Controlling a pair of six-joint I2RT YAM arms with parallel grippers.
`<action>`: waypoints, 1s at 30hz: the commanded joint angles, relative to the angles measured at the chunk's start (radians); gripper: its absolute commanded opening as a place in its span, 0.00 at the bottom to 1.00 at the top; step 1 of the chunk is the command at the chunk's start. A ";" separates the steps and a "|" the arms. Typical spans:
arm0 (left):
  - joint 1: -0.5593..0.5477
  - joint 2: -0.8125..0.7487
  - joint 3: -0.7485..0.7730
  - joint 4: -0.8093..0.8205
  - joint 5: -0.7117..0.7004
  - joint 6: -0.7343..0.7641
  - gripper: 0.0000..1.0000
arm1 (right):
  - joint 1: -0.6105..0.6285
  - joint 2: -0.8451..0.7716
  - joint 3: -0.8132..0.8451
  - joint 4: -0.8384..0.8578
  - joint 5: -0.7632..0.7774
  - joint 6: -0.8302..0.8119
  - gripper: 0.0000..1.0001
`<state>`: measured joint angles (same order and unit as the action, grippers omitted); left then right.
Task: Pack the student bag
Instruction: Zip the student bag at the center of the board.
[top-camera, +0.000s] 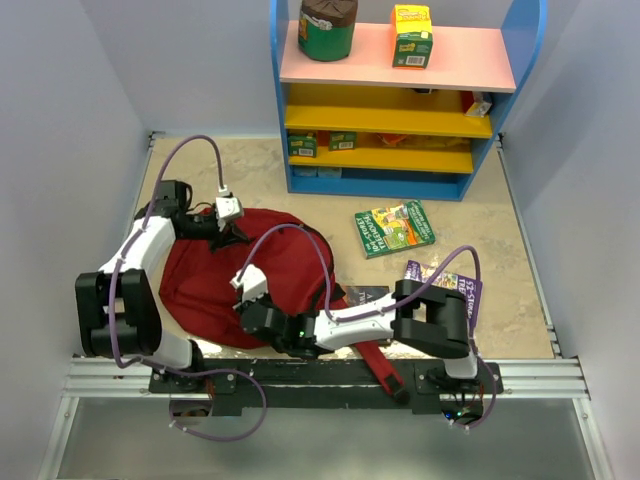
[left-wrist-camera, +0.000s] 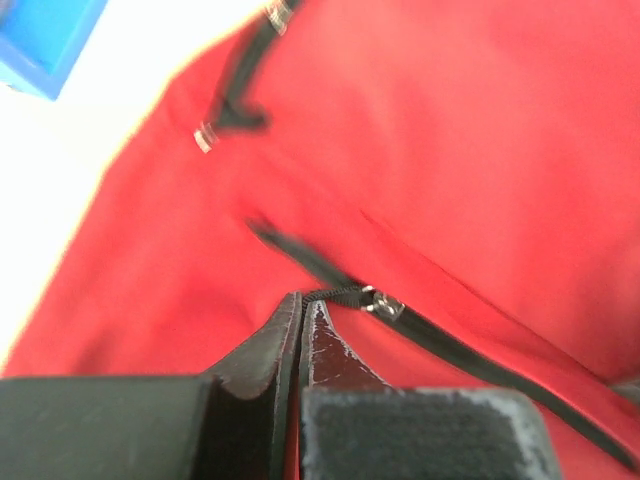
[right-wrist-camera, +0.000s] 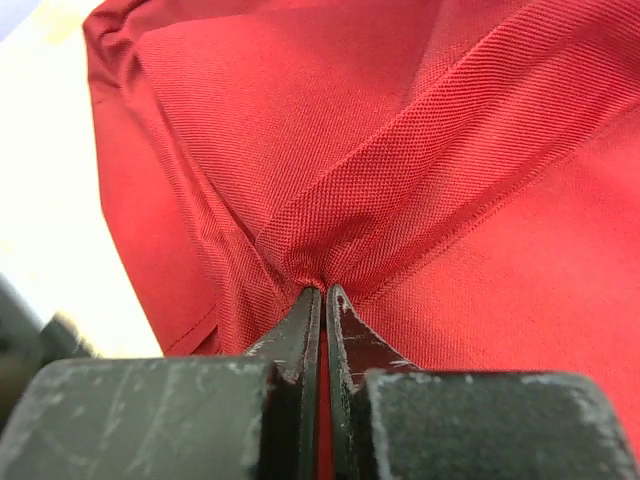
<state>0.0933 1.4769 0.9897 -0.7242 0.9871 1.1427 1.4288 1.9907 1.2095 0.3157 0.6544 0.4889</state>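
Observation:
The student bag (top-camera: 205, 285) lies flat on the floor between the two arms, dark red, one long strap (top-camera: 380, 365) trailing toward the near rail. My left gripper (top-camera: 232, 236) is at the bag's far edge; in the left wrist view the gripper (left-wrist-camera: 301, 297) is shut on the black cord of a zipper pull, the metal slider (left-wrist-camera: 383, 303) just beyond the tips on the red bag fabric (left-wrist-camera: 450, 150). My right gripper (top-camera: 250, 320) is on the bag's near side. Its wrist view shows the gripper (right-wrist-camera: 324, 288) shut on a pinched ridge of the bag's cloth (right-wrist-camera: 400, 120).
A blue shelf unit (top-camera: 528, 60) stands at the back, with a green can (top-camera: 328, 28) and a yellow box (top-camera: 411, 35) on its pink top. A green book (top-camera: 393, 228), a purple book (top-camera: 447, 285) and a dark booklet (top-camera: 365, 295) lie right of the bag.

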 joint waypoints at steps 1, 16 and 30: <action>-0.018 -0.036 -0.040 0.463 0.048 -0.309 0.00 | 0.045 -0.070 -0.088 0.074 -0.097 -0.072 0.00; -0.093 0.034 -0.037 0.499 -0.174 -0.321 0.37 | -0.025 -0.287 -0.125 -0.040 -0.053 -0.009 0.49; -0.056 -0.092 0.032 0.054 -0.038 -0.169 1.00 | -0.475 -0.261 0.068 -0.374 -0.174 -0.116 0.60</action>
<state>0.0566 1.4101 0.9588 -0.5110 0.8490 0.9371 0.9707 1.6569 1.2617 0.1215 0.5266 0.4191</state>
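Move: Just beyond the left fingers, which already pinch the zip's pull, lies the zip's far end, about 5 cm ahead and 4 cm to the right; a black strip on the bag's far edge is some 5 cm ahead and 10 cm right of this hand. From the right hand, shut on a fold of the bag's near part, that strip lies roughly 20 cm ahead and 11 cm right, the zip's far end about 19 cm ahead and 5 cm right. Drawing the zip pull forward about 6 cm and first a little right, towards the zip's far end, the left hand then opens wide, lets go and backs off left and up. The right hand keeps its pinch on the red cloth, easing back and right a couple of centimetres, then releases it and sweeps forward, up and right some 25 cm towards the black strip, turning about 20 degrees clockwise. ##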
